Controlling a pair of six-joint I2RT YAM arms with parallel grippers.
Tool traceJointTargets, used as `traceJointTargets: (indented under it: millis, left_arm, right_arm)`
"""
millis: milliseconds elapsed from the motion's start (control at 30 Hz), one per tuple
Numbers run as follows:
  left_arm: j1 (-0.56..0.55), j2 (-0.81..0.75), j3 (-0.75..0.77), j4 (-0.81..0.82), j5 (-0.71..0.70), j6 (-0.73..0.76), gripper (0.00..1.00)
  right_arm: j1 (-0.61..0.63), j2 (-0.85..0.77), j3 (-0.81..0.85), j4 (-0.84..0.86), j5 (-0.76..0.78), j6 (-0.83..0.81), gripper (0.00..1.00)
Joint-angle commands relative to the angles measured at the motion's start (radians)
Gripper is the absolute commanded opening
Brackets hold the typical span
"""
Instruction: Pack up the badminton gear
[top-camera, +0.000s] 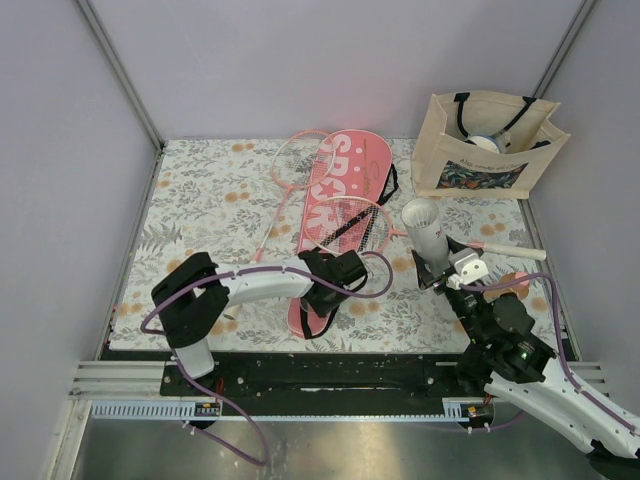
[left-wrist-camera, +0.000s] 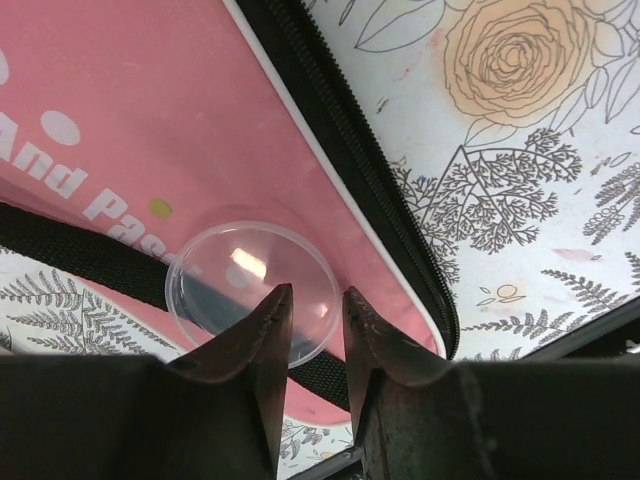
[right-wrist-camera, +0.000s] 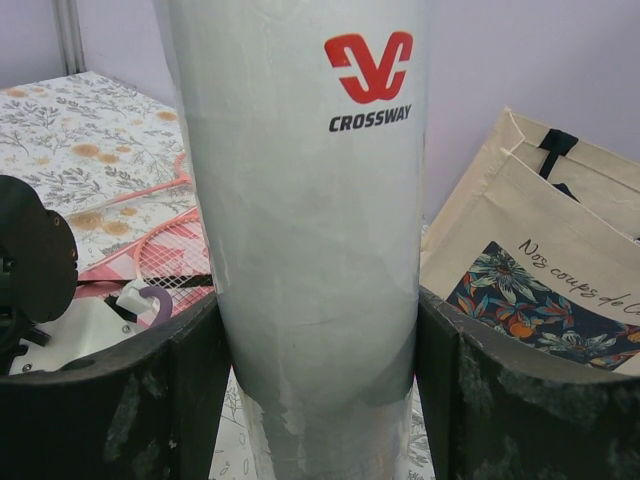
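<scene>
The long pink racket cover (top-camera: 345, 185) lettered "SPORT" lies in the middle of the floral table. One pink racket (top-camera: 352, 226) rests across it, its white handle (top-camera: 505, 250) pointing right. A second racket (top-camera: 298, 158) lies at the cover's left. My left gripper (top-camera: 335, 290) hovers over the cover's near end (left-wrist-camera: 150, 100), open by a narrow gap (left-wrist-camera: 315, 292). Nothing is pinched in the gap. A clear round lid (left-wrist-camera: 240, 280) lies on the cover just under the fingertips. My right gripper (top-camera: 442, 264) is shut on the white tube (right-wrist-camera: 310, 150), which stands upright between its jaws (right-wrist-camera: 318, 330).
A beige tote bag (top-camera: 485, 150) with black straps stands open at the back right. A small peach-coloured object (top-camera: 515, 281) sits by the right arm. The cover's black strap (left-wrist-camera: 90, 255) and zipper (left-wrist-camera: 340, 130) run under the left gripper. Purple walls enclose the table.
</scene>
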Motion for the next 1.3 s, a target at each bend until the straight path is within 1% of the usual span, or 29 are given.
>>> traceJointTargets:
  millis: [0, 133, 233, 367, 500, 633, 767, 967, 1033, 1100, 1167, 1200, 1233, 1267]
  left_arm:
    - [0.000, 0.005, 0.015, 0.020, -0.051, 0.015, 0.30]
    - [-0.014, 0.005, -0.001, 0.035, -0.059, 0.000, 0.24]
    - [-0.025, -0.002, -0.015, 0.049, -0.050, -0.013, 0.16]
    - [-0.025, -0.027, -0.028, 0.052, -0.050, -0.037, 0.00]
    - [-0.023, -0.100, -0.029, 0.052, -0.059, -0.068, 0.00]
    - [-0.014, -0.225, -0.006, 0.029, -0.136, -0.128, 0.00]
    - [0.032, -0.347, 0.025, 0.000, -0.144, -0.198, 0.00]
    - [0.124, -0.562, 0.080, -0.049, -0.059, -0.316, 0.00]
    - [0.161, -0.633, 0.110, -0.075, -0.033, -0.341, 0.00]
    - [0.175, -0.703, 0.130, -0.081, -0.018, -0.352, 0.00]
    - [0.181, -0.777, 0.134, -0.049, 0.045, -0.346, 0.00]
    - [0.181, -0.797, 0.134, -0.025, 0.104, -0.341, 0.00]
    - [0.182, -0.811, 0.134, -0.009, 0.131, -0.342, 0.00]
    - [0.182, -0.822, 0.135, 0.005, 0.196, -0.342, 0.00]
  right_arm:
    - [-0.003, 0.002, 0.017, 0.058, 0.033, -0.018, 0.61]
    - [-0.003, 0.011, 0.014, 0.066, 0.031, -0.018, 0.61]
    - [-0.003, 0.011, 0.017, 0.069, 0.031, -0.016, 0.61]
    - [-0.003, 0.012, 0.022, 0.069, 0.026, -0.013, 0.61]
    - [-0.003, 0.012, 0.026, 0.063, 0.023, -0.003, 0.60]
    - [-0.003, 0.026, 0.031, 0.050, 0.007, 0.014, 0.60]
    - [-0.003, 0.061, 0.026, 0.039, -0.033, 0.016, 0.60]
    - [-0.003, 0.136, 0.011, 0.064, -0.206, -0.013, 0.60]
    - [-0.003, 0.158, 0.022, 0.056, -0.318, -0.026, 0.60]
    - [-0.003, 0.189, 0.031, 0.061, -0.419, -0.042, 0.60]
    - [-0.005, 0.233, 0.041, 0.049, -0.518, -0.075, 0.59]
    - [-0.003, 0.271, 0.052, 0.038, -0.553, -0.091, 0.59]
    - [-0.003, 0.302, 0.060, 0.029, -0.582, -0.102, 0.59]
    - [-0.002, 0.326, 0.069, 0.024, -0.598, -0.108, 0.59]
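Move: The clear lid lies on the near end of the pink racket bag, its middle about 2 cm ahead and 3 cm left of the left hand and about 1 cm below, with the parted fingertips already straddling its right rim. The near racket's head is some 23 cm ahead and 8 cm right of that hand, and the other racket's handle 4 cm ahead and 22 cm left. From the right hand, holding the tube, the lid is about 29 cm left, 2 cm back and 26 cm lower. The lid's rim is pinched as the left fingers shut almost where they are; the left hand then lifts it some 25 cm, drifting about 5 cm left late in the climb while the wrist rolls roughly 50 degrees so the fingers swing from down to down-and-right. The right hand keeps its grip on the tube, waits, then carries it left and somewhat down, turning it counter-clockwise so its mouth swings towards the left hand's side. ##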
